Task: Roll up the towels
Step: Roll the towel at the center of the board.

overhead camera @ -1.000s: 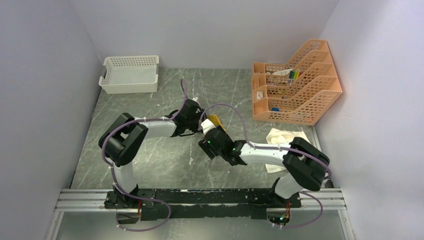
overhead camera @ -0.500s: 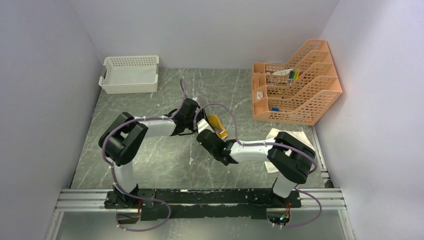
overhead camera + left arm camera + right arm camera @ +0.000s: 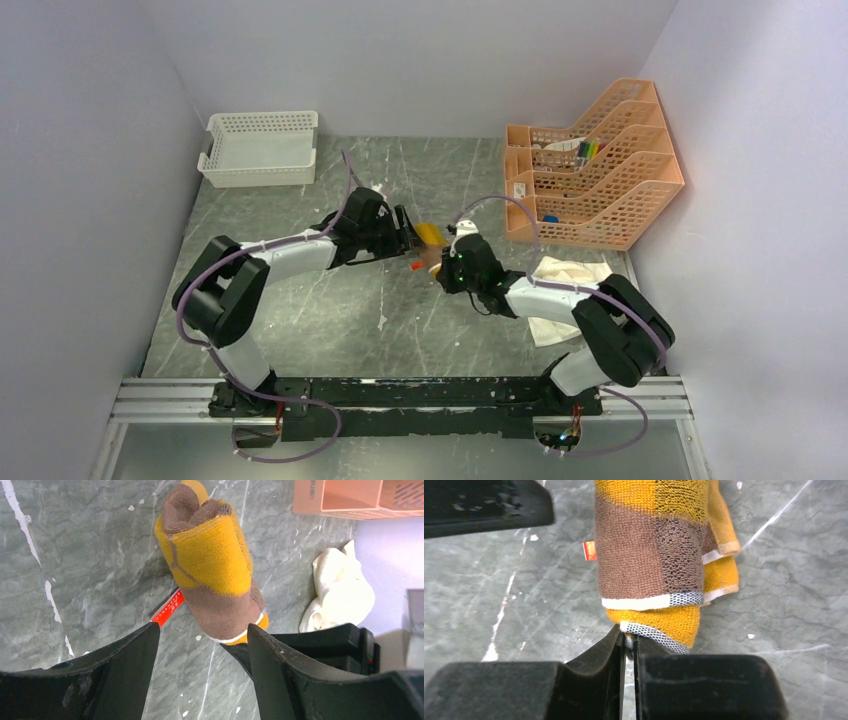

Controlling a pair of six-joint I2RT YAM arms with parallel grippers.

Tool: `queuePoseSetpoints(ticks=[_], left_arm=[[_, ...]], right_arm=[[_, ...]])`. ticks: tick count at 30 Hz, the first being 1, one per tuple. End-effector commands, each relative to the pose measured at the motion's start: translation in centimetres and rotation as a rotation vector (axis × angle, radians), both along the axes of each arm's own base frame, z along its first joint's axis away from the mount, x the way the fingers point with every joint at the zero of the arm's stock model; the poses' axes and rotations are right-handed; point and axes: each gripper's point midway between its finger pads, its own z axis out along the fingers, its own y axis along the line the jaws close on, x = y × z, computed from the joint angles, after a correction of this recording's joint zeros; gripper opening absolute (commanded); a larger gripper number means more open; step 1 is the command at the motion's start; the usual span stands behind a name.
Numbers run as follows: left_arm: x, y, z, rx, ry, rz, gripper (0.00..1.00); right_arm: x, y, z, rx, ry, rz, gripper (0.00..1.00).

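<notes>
The mustard-yellow and brown towel (image 3: 212, 570) lies rolled into a thick cylinder on the grey marble table (image 3: 330, 310), a red tag (image 3: 167, 607) sticking out beside it. My left gripper (image 3: 202, 630) stands open, its tips either side of the roll's near end without pinching it. From the opposite side my right gripper (image 3: 629, 641) is shut on the white mesh hem at the roll's (image 3: 649, 555) end. In the top view both grippers, left (image 3: 412, 243) and right (image 3: 440, 262), meet at the roll (image 3: 431, 235). The cream towel (image 3: 565, 282) lies crumpled to the right.
A white lattice basket (image 3: 260, 148) sits at the back left corner. An orange tiered organizer (image 3: 595, 165) with small items stands at the back right, close to the cream towel. Walls close in the table on three sides.
My left gripper has opened and let go of the roll. My right arm swung round to the right of the roll and its gripper shut on the hem.
</notes>
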Motion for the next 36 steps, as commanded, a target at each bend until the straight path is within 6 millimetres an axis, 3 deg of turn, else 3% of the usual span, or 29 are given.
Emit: queuePoseSetpoints(ticks=[1, 10, 14, 18, 25, 36], left_arm=[[-0.5, 0.4, 0.6, -0.035, -0.011, 0.015, 0.75], [-0.9, -0.9, 0.2, -0.085, -0.029, -0.022, 0.75], [-0.7, -2.0, 0.3, -0.112, -0.051, -0.051, 0.75], [-0.4, -3.4, 0.8, -0.156, -0.080, -0.086, 0.76], [0.0, -5.1, -0.4, -0.190, -0.074, -0.115, 0.75], [1.4, -6.4, -0.8, -0.241, -0.091, -0.079, 0.75]], right_arm=[[-0.3, 1.4, 2.1, 0.253, 0.052, 0.028, 0.05], [0.3, -1.0, 3.5, 0.661, 0.211, -0.012, 0.04], [0.0, -1.0, 3.5, 0.776, 0.278, 0.004, 0.02], [-0.2, -0.8, 2.8, 0.787, 0.313, 0.007, 0.01], [0.0, -0.8, 2.0, 0.746, 0.331, 0.015, 0.03], [-0.4, -0.7, 1.0, 0.729, 0.364, 0.029, 0.03]])
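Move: Just off the left hand's right side lies the rolled yellow-brown towel, its middle about 5 cm to the right, 1 cm ahead and 4 cm lower; a small red strip on the board is nearly under that hand, 1 cm ahead, 1 cm right and 7 cm below. The right hand already grips the roll's near end, whose middle is some 5 cm ahead and 2 cm left; the white towel lies about 27 cm to its right, 4 cm back. Keeping its pinch on the roll's near end, the right hand stays within 2 to 3 cm of its place while the wrist rolls over by some 45 degrees, so the fingers point more to the left and flatter. The left hand first eases slightly back, then goes about 5 cm right and down to the roll, fingers staying open, and ends with them on either side of it. ##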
